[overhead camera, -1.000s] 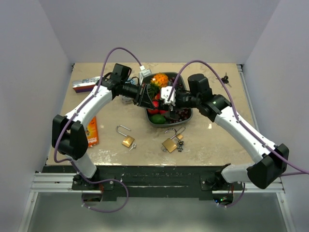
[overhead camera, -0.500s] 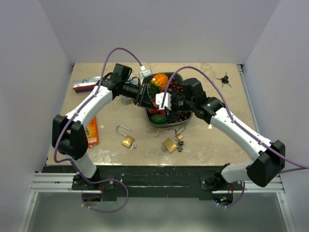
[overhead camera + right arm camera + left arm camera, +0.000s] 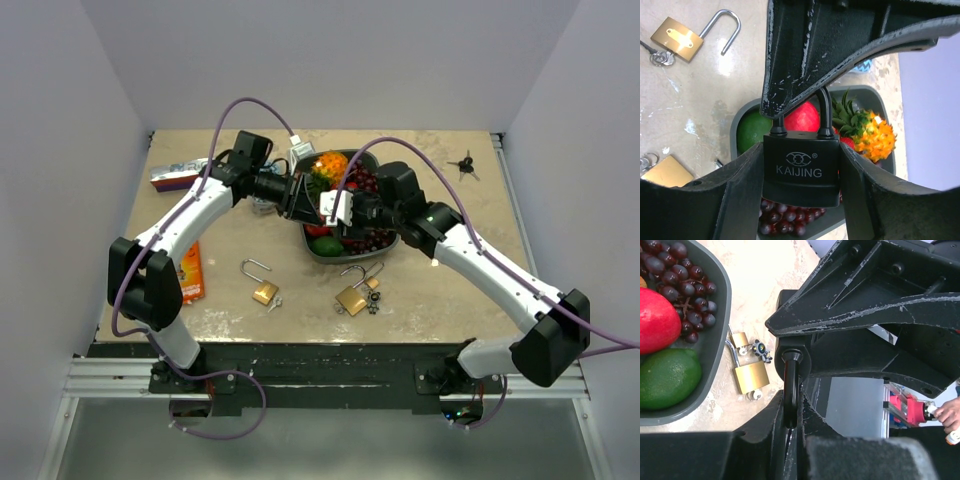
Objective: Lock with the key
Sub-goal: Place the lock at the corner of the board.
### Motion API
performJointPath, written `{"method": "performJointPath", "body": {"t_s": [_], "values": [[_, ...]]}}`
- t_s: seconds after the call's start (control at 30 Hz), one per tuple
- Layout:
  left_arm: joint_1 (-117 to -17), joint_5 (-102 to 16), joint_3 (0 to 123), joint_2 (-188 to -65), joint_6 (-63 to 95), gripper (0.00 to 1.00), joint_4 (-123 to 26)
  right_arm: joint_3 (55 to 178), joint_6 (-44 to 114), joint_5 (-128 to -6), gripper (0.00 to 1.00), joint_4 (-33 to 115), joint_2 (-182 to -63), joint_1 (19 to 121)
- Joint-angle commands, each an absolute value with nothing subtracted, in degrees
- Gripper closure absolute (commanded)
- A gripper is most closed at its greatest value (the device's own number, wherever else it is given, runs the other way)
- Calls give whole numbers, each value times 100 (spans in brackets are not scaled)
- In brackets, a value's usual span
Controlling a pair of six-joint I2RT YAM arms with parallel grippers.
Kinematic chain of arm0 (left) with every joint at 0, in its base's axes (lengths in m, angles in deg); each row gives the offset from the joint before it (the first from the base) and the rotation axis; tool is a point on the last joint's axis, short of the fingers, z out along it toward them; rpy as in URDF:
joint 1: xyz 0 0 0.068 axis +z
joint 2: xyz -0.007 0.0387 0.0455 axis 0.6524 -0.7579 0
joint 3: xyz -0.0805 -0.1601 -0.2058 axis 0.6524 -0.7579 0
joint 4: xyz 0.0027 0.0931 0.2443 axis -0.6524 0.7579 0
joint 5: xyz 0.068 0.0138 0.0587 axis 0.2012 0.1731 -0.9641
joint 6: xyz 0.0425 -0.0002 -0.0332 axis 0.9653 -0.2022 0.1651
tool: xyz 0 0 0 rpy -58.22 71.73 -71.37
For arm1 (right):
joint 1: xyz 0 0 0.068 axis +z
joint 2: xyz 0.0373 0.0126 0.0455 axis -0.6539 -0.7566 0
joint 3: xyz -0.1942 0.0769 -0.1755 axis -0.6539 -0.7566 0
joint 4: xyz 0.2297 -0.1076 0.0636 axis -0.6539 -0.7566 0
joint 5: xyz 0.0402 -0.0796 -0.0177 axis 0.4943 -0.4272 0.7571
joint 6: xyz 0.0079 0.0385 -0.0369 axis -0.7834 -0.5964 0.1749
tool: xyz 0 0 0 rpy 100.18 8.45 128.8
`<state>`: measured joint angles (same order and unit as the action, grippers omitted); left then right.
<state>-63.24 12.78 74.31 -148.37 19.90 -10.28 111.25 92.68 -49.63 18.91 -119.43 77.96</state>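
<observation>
A black KAIJING padlock [image 3: 800, 170] hangs in the air between both grippers, above the fruit bowl [image 3: 392, 240]. My right gripper [image 3: 801, 161] is shut on the padlock's body, one finger on each side. My left gripper [image 3: 791, 407] is shut on the padlock's black shackle [image 3: 791, 385], which also shows in the right wrist view [image 3: 824, 112]. In the top view the two grippers, left [image 3: 306, 200] and right [image 3: 337, 209], meet tip to tip and hide the padlock. A bunch of dark keys [image 3: 463, 164] lies on the table at the far right, apart from both grippers.
The grey bowl holds grapes [image 3: 682, 287], a red fruit [image 3: 655, 320], a green fruit [image 3: 667, 377] and an orange spiky fruit [image 3: 875, 135]. Two open brass padlocks [image 3: 262, 285] [image 3: 352, 296] with small keys lie near the front. An orange packet [image 3: 191, 272] and a box [image 3: 172, 177] lie at the left.
My right gripper has moved left to the black padlock, up against the left gripper. The left arm has stayed still.
</observation>
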Motion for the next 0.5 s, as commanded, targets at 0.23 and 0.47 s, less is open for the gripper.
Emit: {"method": "performJointPath", "body": {"t_s": [0.23, 0.47], "values": [[-5778, 1403, 7841, -14551, 1940, 5, -1522, 11264, 7993, -4855, 100, 2221, -11762, 7196], [-5039, -210, 8026, -14261, 1545, 1, -2436, 11834, 6473, -4757, 100, 2106, -12384, 5553]]}}
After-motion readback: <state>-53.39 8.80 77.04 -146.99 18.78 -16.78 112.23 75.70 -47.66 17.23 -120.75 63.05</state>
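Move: The right hand already holds the black padlock by its body above the tray. The board's far right corner lies about 22 cm ahead, 37 cm right and 18 cm below; the loose keys there are some 15 ahead and 30 right. The tray's middle is about 4 ahead, 3 right and 16 down. From the left hand, still on the shackle, that corner is roughly 22 ahead, 39 right and 22 down. Rightward and forward, picking up speed, the right hand carries the black padlock over the tray towards the far right corner, about 9 cm, keeping its grip and swinging clockwise some 20 degrees while tipping down. The left fingers first open wide and let go of the shackle; then that hand draws off forward and left, rising slightly. ##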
